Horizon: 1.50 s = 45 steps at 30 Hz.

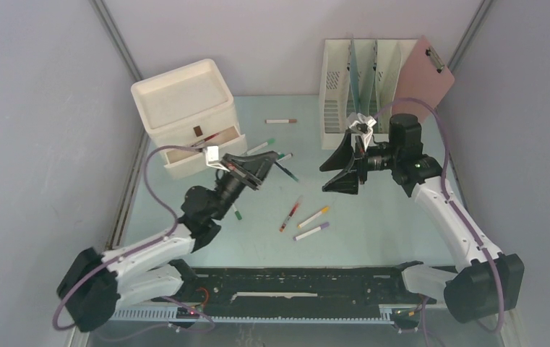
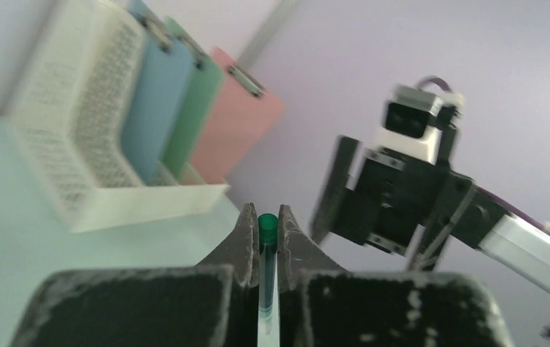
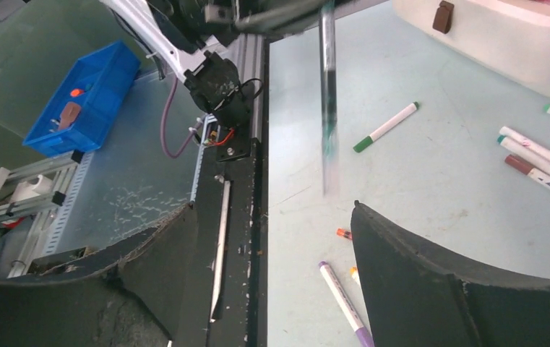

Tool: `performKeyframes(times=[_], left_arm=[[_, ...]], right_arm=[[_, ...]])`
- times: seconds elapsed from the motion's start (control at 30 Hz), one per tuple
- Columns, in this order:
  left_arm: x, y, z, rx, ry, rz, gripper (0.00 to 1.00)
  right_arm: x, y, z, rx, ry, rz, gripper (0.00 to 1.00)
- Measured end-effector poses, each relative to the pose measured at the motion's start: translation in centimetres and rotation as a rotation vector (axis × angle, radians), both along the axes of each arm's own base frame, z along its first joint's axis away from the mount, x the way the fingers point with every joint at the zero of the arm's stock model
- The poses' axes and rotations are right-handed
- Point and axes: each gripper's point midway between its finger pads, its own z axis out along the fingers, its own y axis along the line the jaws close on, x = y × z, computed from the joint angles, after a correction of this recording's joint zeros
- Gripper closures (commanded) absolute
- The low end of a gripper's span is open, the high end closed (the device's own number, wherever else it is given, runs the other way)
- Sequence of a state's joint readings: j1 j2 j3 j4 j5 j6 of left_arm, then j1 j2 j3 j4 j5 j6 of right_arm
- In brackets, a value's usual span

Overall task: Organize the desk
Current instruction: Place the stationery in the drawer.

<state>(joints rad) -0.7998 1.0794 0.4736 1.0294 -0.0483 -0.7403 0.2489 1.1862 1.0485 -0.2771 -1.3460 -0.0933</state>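
The pale mint-green desk (image 1: 373, 224) carries loose markers. My left gripper (image 1: 263, 166) hangs above its middle, shut on a dark pen with a green cap (image 1: 287, 172). In the left wrist view the pen (image 2: 267, 246) runs straight between the closed fingers, cap at the left gripper (image 2: 267, 217). Just right of it my right gripper (image 1: 334, 172) stands wide open and empty, facing the pen. In the right wrist view the pen (image 3: 327, 94) hangs blurred ahead of the right gripper (image 3: 272, 208), apart from both fingers.
A cream drawer unit (image 1: 185, 101) with its drawer (image 1: 199, 155) pulled out stands back left. A slotted file rack (image 1: 351, 79) and a pink clipboard (image 1: 425, 76) stand back right. Red (image 1: 290, 215), orange (image 1: 313, 216), purple (image 1: 311, 231) and green (image 1: 260, 147) markers lie mid-desk.
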Motion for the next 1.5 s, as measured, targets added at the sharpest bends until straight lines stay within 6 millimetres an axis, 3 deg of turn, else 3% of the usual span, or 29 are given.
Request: performKeyframes(times=[0.17, 0.4, 0.63, 0.83, 1.1, 1.5], left_arm=[[1.4, 5.9, -0.6, 0.150, 0.018, 0.236, 1.00], [3.2, 13.4, -4.1, 0.515, 0.065, 0.618, 1.00], [4.3, 17.6, -5.6, 0.790, 0.062, 0.824, 1.00], [5.9, 19.0, -4.3, 0.968, -0.002, 0.906, 1.00], [8.7, 20.1, -1.1, 1.126, -0.060, 0.972, 1.00], [12.3, 20.8, -1.4, 1.302, -0.071, 0.952, 1.00]], right_arm=[[0.1, -0.2, 0.0, -0.011, -0.034, -0.026, 0.15], [0.4, -0.3, -0.3, -0.022, -0.045, -0.040, 0.14], [0.5, -0.4, -0.5, -0.029, -0.045, -0.050, 0.13], [0.6, -0.4, -0.5, -0.031, -0.048, -0.053, 0.13], [0.6, -0.4, -0.6, -0.032, -0.052, -0.053, 0.13], [0.5, -0.5, -0.4, -0.030, -0.061, -0.052, 0.13]])
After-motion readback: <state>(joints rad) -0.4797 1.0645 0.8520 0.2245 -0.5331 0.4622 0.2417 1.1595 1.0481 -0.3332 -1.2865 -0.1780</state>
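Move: The left hand already holds the dark teal pen, and the open drawer it is bound for lies about 19 cm ahead, 22 cm to the left and some 17 cm below. On the table, roughly 29 cm below the hand, a cluster of markers lies about 18 cm ahead, nearly in line, and a lone green marker lies about 4 cm ahead and 12 cm left. From the idle right hand the drawer is about 22 cm ahead, 40 cm left and 14 cm below. Keeping the pen pinched in its closed fingers, the left hand sweeps quickly away from the right hand towards the open drawer, about 21 cm left in all, dipping some 5 cm on the way and coming most of the way back up. As the leftward swing dies out it goes on forward, 12 cm in total, while the wrist swings counter-clockwise and rolls its left side up, roughly 90 degrees altogether, so the fingers that pointed forward-right and upward end level and straight ahead. ##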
